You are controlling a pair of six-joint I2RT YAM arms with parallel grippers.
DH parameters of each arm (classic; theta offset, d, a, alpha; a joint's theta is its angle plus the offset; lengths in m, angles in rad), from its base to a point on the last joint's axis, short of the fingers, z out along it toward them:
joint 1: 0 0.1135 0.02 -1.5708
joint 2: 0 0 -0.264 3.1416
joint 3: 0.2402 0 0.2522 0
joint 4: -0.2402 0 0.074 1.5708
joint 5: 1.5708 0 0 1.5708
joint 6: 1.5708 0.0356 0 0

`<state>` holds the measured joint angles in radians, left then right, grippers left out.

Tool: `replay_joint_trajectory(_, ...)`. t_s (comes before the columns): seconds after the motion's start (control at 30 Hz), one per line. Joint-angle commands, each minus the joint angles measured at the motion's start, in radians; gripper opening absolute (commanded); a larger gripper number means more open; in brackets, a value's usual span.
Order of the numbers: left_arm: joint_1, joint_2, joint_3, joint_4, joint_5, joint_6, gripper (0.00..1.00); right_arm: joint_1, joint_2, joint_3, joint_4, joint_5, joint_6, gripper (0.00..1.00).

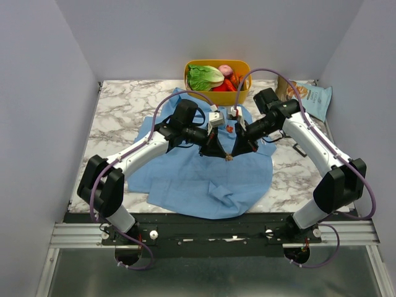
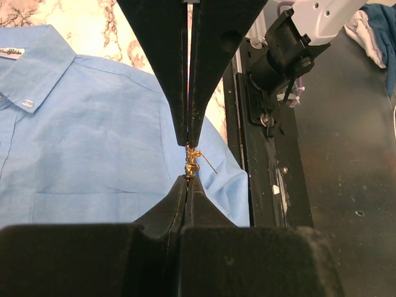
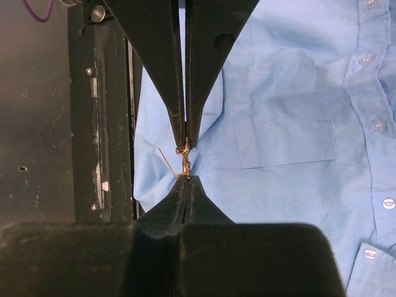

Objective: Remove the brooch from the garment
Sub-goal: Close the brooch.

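Observation:
The garment (image 1: pixel 185 179) is a light-blue shirt spread flat on the marble table, and it fills about half of the left wrist view (image 2: pixel 93 142) and of the right wrist view (image 3: pixel 291 136). The brooch (image 1: pixel 229 158) is a tiny gold-tan piece over the shirt's middle. My left gripper (image 1: pixel 221 154) and right gripper (image 1: pixel 237 153) meet tip to tip on it, both shut. In the left wrist view the brooch (image 2: pixel 192 162) sits between my left gripper (image 2: pixel 187 178) below and the right gripper (image 2: pixel 188 144) above. Its thin pin sticks out bare. The right wrist view mirrors this around the brooch (image 3: pixel 184 162), with the right gripper (image 3: pixel 187 178) below.
A red-orange ornament (image 1: pixel 229 129) lies on the shirt just behind the grippers. A yellow basket (image 1: pixel 218 62) of vegetables stands at the back. A snack bag (image 1: pixel 309 96) lies at the back right. The black frame rail (image 2: pixel 278 154) runs along the table's near edge.

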<state>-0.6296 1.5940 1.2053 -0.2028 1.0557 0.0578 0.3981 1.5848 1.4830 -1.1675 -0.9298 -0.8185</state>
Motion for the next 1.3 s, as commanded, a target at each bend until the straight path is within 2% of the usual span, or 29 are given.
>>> replay_joint_trajectory(0.0, -0.009, 0.014, -0.007, 0.029, 0.033, -0.015, 0.00, -0.001, 0.009, 0.000, 0.049, -0.014, 0.008, 0.04)
replay_joint_trajectory(0.03, -0.009, 0.018, -0.009, 0.032, 0.032, -0.019, 0.00, -0.001, 0.009, -0.001, 0.052, -0.009, 0.015, 0.13)
replay_joint_trajectory(0.1, -0.009, 0.020, -0.009, 0.040, 0.030, -0.029, 0.00, -0.004, 0.012, -0.006, 0.063, 0.000, 0.018, 0.22)
replay_joint_trajectory(0.13, -0.009, 0.020, -0.010, 0.043, 0.029, -0.032, 0.00, -0.005, 0.012, -0.009, 0.065, 0.000, 0.018, 0.31)
replay_joint_trajectory(0.23, -0.007, 0.018, -0.013, 0.060, 0.012, -0.047, 0.00, -0.015, 0.015, -0.016, 0.075, 0.002, 0.018, 0.47)
replay_joint_trajectory(0.27, -0.005, 0.020, -0.019, 0.066, -0.005, -0.053, 0.00, -0.019, 0.015, -0.020, 0.078, 0.005, 0.018, 0.48)
replay_joint_trajectory(0.6, 0.008, 0.024, -0.030, 0.126, -0.075, -0.125, 0.00, -0.067, -0.037, -0.044, 0.066, -0.043, -0.034, 0.61)
replay_joint_trajectory(0.83, 0.011, 0.032, -0.024, 0.137, -0.134, -0.156, 0.00, -0.067, -0.029, -0.079, 0.163, -0.043, 0.036, 0.70)
replay_joint_trajectory(1.27, 0.011, 0.043, -0.021, 0.135, -0.114, -0.164, 0.00, -0.067, -0.043, -0.109, 0.250, -0.037, 0.099, 0.72)
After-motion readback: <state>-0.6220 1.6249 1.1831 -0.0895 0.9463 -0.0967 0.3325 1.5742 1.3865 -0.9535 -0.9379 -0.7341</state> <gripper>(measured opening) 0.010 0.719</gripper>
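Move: The brooch is already pinched between both hands' shut fingertips: its middle lies about 1 cm to the right of the left hand and about 1 cm to the left of the right hand, level with both. From the left hand, the red flower on the shirt is about 13 cm ahead, 1 cm right and 15 cm below; the shirt's folded sleeve is roughly 10 cm back, 2 cm left and 15 cm below. Right fingers open wide, releasing the brooch, and go about 3.5 cm forward and slightly down; left carries it likewise. ##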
